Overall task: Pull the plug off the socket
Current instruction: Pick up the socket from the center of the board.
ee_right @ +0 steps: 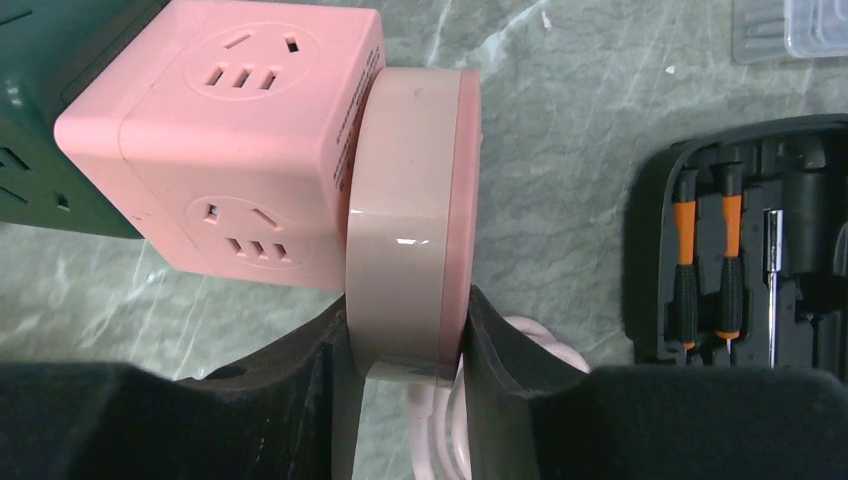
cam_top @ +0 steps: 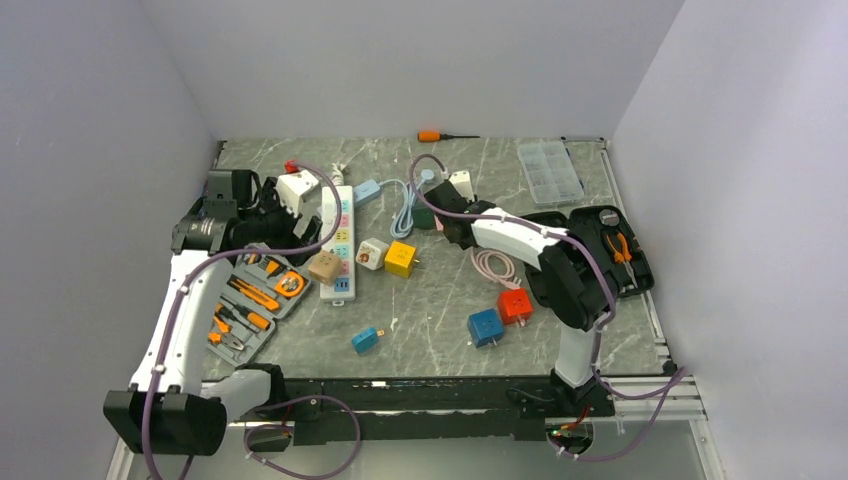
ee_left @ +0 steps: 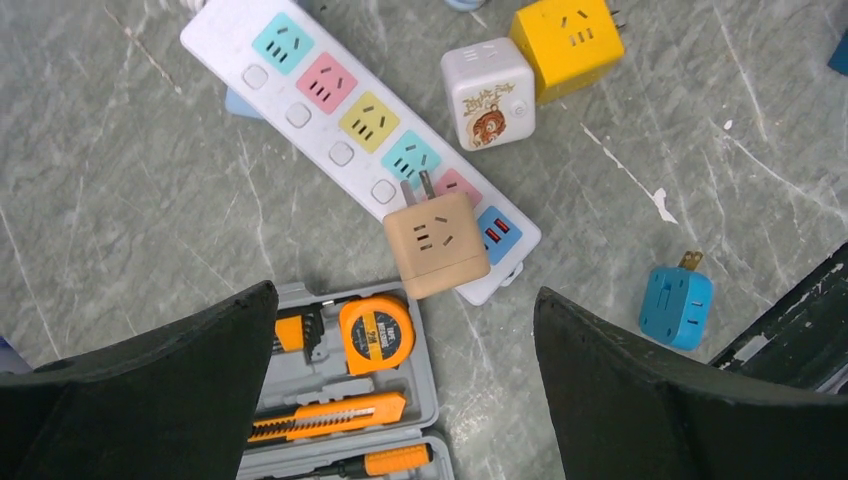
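Note:
The socket (cam_top: 340,245), a long white power strip (ee_left: 345,155) with pastel outlets, lies left of centre. A tan cube adapter (ee_left: 436,243) rests across its near end with its prongs showing. My left gripper (ee_left: 405,295) hangs open above the strip's end and the tool case, holding nothing. At centre, my right gripper (ee_right: 408,305) is shut on a round pink plug (ee_right: 410,220) whose flat face sits against a pink cube outlet (ee_right: 230,140). Both fingers press the plug's faces. Its pink cable (ee_right: 430,420) runs under the fingers.
An open grey tool case (ee_left: 340,400) lies below the left gripper. A dark green cube (ee_right: 40,100) touches the pink cube. A black tool case (ee_right: 740,250) sits at right. White (ee_left: 488,92), yellow (ee_left: 568,42) and blue (ee_left: 675,305) cubes lie nearby.

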`<state>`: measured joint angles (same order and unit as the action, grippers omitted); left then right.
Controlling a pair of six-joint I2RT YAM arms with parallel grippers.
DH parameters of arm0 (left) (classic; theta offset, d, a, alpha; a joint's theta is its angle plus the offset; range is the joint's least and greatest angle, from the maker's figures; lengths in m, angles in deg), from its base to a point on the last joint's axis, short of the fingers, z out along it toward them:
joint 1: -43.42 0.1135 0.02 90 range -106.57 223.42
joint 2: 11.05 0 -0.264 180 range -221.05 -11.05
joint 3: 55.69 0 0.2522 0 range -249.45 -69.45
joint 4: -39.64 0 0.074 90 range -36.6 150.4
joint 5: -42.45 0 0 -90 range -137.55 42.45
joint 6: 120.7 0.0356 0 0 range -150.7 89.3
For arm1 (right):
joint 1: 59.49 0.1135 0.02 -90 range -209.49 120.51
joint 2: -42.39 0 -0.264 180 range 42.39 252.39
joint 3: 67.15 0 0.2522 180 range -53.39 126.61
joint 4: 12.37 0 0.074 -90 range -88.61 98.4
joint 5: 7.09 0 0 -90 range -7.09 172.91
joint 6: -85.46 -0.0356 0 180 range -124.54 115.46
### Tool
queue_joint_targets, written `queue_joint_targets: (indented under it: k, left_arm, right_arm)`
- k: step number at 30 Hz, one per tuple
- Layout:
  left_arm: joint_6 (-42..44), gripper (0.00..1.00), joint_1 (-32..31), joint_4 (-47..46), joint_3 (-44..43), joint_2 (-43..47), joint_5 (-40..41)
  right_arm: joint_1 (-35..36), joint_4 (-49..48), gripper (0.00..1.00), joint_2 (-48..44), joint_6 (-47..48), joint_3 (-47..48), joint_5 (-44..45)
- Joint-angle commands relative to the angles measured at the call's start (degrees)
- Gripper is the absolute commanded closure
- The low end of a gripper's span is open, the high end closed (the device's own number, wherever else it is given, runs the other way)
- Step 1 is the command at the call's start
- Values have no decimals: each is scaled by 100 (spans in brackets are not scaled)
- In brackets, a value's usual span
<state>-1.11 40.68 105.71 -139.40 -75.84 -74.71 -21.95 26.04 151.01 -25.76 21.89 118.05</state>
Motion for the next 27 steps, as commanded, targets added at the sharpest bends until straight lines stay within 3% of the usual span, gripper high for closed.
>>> queue_joint_targets:
  k: [1,11,17,27]
  left_arm:
    - [256,1,-8,-590,209,549,-543]
    - [1039,1,-933,-500,239,912,147]
    - [1839,1,-1984,-1274,887,1662,398]
    - [2975,1,-3854,-2456,1014,1585,1840]
  right_arm:
    - [26,-727,100,-946,151,-64,-498]
    - [25,-1636,100,-2380,154,-818,-1505]
    - [87,-2279,100,-3320,150,-1461,-2112]
    - [693,-2390,100,-4023,123,-1674,-2125]
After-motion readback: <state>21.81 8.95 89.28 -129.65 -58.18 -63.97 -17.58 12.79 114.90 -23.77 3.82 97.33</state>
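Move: The right hand already pinches the round pink plug; the dark green socket at the stack's far end lies about 8 cm to its left and 3 ahead, with the pink socket between. From the open left hand the green socket is roughly 22 cm right, 14 ahead and 16 below. The yellow socket sits about 12 cm left of the right hand and 6 back; the light-blue cord is 12 left, 2 ahead. Right hand lifts the held stack 15 cm, also back, rolling left-side-up; open left hand swings right towards it, levelling. ##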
